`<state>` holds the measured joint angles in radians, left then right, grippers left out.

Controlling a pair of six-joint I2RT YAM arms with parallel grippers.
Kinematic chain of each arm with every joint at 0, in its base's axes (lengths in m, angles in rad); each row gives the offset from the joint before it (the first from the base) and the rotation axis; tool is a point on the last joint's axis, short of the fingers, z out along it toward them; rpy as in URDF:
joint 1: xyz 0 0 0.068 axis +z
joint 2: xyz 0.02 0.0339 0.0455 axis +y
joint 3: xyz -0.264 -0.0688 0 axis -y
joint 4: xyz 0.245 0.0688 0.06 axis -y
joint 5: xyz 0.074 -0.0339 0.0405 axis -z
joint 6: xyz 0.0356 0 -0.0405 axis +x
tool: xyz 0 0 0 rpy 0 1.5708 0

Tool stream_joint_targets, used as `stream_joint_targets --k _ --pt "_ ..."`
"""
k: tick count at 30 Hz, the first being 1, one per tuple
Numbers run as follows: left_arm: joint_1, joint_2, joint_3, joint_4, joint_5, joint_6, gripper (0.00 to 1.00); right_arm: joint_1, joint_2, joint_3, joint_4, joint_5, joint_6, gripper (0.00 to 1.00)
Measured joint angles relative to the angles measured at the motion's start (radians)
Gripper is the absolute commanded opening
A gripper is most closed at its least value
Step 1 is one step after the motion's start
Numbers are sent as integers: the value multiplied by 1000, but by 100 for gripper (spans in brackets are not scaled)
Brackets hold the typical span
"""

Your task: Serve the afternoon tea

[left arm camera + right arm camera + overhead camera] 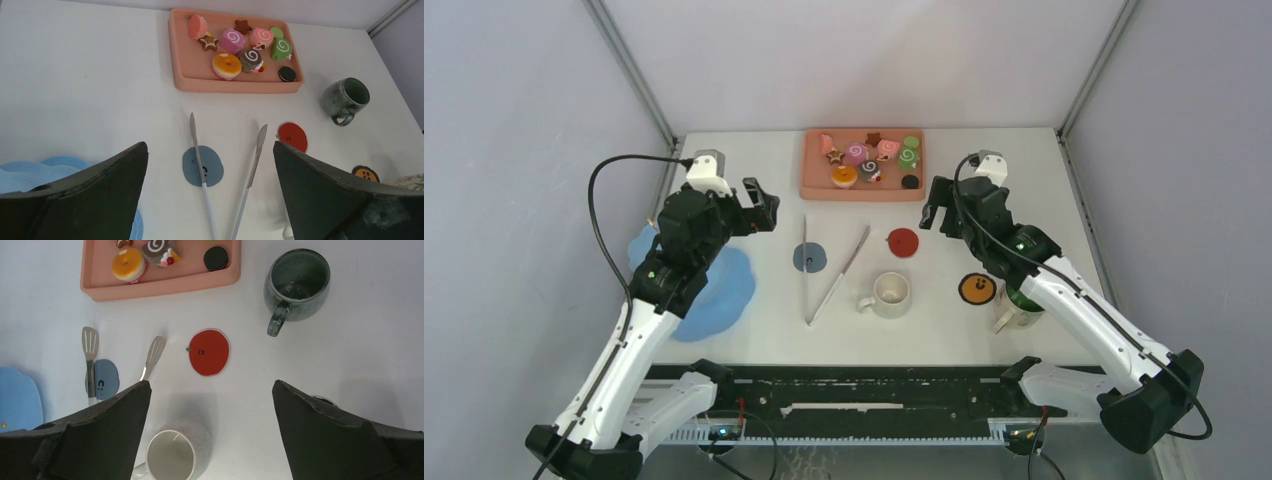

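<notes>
Small toy pastries (pixel 869 160) (pixel 240 47) lie on the salmon-pink tray (pixel 819 187) at the back centre. The blue dessert tower (pixel 724 290) stands at the left, partly under my left arm. A cream mug (pixel 890 294) (pixel 172 452) sits near the middle. A dark grey-green mug (pixel 297 285) (pixel 346 97) stands right of the tray. A third mug (pixel 1020 306) shows partly under my right forearm. My left gripper (pixel 761 212) (pixel 210 145) hovers open above the tongs. My right gripper (pixel 935 212) (pixel 211 382) hovers open above the red coaster, holding nothing.
Thin metal tongs (pixel 834 272) (pixel 227 180) lie spread in a V at the centre, one arm across a blue coaster (pixel 809 257). A red coaster (pixel 903 241) (pixel 210 352) and an orange coaster (pixel 977 288) lie to the right.
</notes>
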<state>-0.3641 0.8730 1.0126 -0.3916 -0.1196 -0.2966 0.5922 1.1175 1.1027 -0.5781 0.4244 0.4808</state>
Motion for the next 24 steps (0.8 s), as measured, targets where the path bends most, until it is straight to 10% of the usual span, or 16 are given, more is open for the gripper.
stream_joint_targets --k 17,24 --pt "0 29 3 -9 1 1 100 12 2 0 -2 -19 20 100" --pt "0 443 259 -148 -60 19 100 12 48 0 6 -124 14 100"
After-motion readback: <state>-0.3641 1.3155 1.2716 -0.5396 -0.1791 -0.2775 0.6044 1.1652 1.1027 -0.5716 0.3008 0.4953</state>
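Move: The tray of sweets is the left hand's apparent goal: its middle lies about 24 cm ahead, 21 cm to the right and 28 cm below, with the yellow donut some 21 cm ahead and 17 cm right. The blue coaster lies roughly 2 cm back and 7 cm right. From the right hand, the white cup is about 11 cm back, 6 cm left and 19 cm down; the red coaster is 1 cm ahead and 3 cm left, the green mug 10 cm ahead and 10 cm right. After hanging still at first, the left arm swoops forward and down towards the tray, about 7 cm out and 6 cm lower, its open fingers tipping down by nearly 20 degrees. Meanwhile the right hand, also wide open, starts more slowly, drifting some 3 cm to its left and sinking a little towards the white cup while turning slightly counter-clockwise; neither hand touches anything. ##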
